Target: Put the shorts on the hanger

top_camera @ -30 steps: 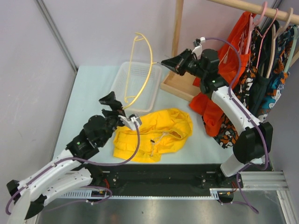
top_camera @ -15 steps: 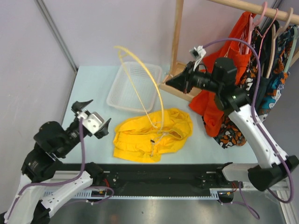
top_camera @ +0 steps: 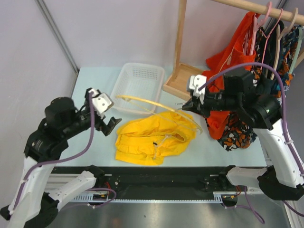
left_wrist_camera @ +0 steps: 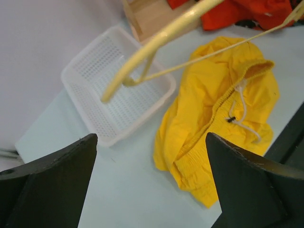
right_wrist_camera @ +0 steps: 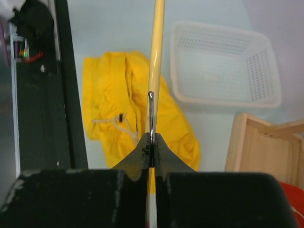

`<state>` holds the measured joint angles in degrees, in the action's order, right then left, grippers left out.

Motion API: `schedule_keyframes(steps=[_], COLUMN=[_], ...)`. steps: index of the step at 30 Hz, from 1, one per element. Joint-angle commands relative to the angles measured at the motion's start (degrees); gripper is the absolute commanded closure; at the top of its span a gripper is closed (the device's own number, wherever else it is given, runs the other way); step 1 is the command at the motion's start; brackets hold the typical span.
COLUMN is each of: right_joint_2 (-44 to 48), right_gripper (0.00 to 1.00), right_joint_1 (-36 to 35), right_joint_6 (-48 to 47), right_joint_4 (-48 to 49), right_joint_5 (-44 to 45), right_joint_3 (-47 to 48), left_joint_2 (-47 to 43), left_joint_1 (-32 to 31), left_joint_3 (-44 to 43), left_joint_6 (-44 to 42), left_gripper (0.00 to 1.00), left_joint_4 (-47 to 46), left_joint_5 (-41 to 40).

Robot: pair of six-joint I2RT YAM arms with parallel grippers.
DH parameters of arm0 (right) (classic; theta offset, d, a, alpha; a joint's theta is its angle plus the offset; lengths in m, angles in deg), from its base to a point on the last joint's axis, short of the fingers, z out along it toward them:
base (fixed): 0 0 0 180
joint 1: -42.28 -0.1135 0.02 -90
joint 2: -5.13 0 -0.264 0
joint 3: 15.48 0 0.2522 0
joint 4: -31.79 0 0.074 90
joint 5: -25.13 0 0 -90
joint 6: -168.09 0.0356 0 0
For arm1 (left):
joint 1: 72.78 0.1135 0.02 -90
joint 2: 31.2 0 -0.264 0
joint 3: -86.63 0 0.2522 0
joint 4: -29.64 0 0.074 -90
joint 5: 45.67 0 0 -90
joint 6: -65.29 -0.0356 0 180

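The yellow shorts [top_camera: 154, 140] lie crumpled on the table near its front edge, white drawstring showing. The pale yellow hanger [top_camera: 142, 102] hangs almost level high above them, its far end over the basket. My right gripper [top_camera: 186, 105] is shut on the hanger's metal hook, the jaws pinching the wire [right_wrist_camera: 151, 118]; in the right wrist view the hanger [right_wrist_camera: 156, 47] runs straight away over the shorts [right_wrist_camera: 114, 99]. My left gripper [top_camera: 107, 110] stands open to the left of the shorts and holds nothing. Between its wide black fingers [left_wrist_camera: 47, 190] I see bare table and the shorts [left_wrist_camera: 209, 123].
A white mesh basket [top_camera: 137, 83] sits behind the shorts. The wooden rack's base [top_camera: 183, 83] and post stand at back right, with an orange garment [top_camera: 232, 52] and dark patterned clothes [top_camera: 266, 71] on the rail. A black rail [top_camera: 161, 175] runs along the front edge.
The right arm has swung the hanger down from upright to nearly level over the shorts. The left arm has risen a little and turned and now faces the shorts.
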<state>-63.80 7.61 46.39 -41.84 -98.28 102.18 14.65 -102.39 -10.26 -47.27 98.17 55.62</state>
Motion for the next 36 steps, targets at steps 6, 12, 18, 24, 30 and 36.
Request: schedule_keyframes(steps=[6,12,18,24,30,36], right_joint_2=[-0.4,-3.1,-3.8,-4.8,-5.1,-2.8], right_gripper=[1.00,1.00,1.00,1.00,1.00,1.00], right_joint_1=[-13.0,-17.3,-18.8,-20.5,-22.5,-22.6], right_joint_6=[-13.8,-12.8,-12.0,-11.1,-10.3,-9.7], right_joint_4=[-18.5,-19.7,-18.4,-17.4,-16.2,-12.7], right_joint_5=[11.6,16.2,17.6,17.9,18.6,19.3], right_joint_3=[1.8,3.2,3.8,4.9,4.6,0.3], left_joint_2=[5.7,9.2,9.9,11.8,11.7,10.2], left_joint_1=[-0.4,-8.7,-11.3,-18.0,-19.4,-19.4], left_joint_3=[-3.2,-0.5,4.2,7.7,11.8,16.8], left_joint_6=[-15.6,-16.0,-14.0,-14.1,-14.0,-11.5], left_gripper=[0.03,0.22,0.25,0.29,0.52,0.73], left_joint_4=[10.1,10.5,6.2,0.8,-3.5,-4.1], left_joint_5=[20.5,18.8,16.8,8.3,6.9,8.9])
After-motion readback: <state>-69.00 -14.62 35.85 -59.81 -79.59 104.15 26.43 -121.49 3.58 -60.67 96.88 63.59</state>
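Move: The left hand's open fingers stand short of the hanger's left end, which is about 8 cm ahead of them, 4 cm to their right and 2 cm higher. From that hand the yellow shorts lie 3 cm ahead, 15 cm right and some 35 cm below; the white basket is roughly 24 cm ahead, 8 cm right and 33 cm below. The right hand already holds the hanger's metal hook, with the shorts about 12 cm to its left, 1 cm ahead and 38 cm below. The left fingers close round the hanger's left end and pinch it, after that hand has sunk some 13 cm and gone 10 cm right, drawing slightly back and turning about 30 degrees clockwise. Keeping its grip on the hook, the right hand comes down and back over the first half, tips its left side down about 25 degrees to bring the hanger's end low, then nearly holds still. ##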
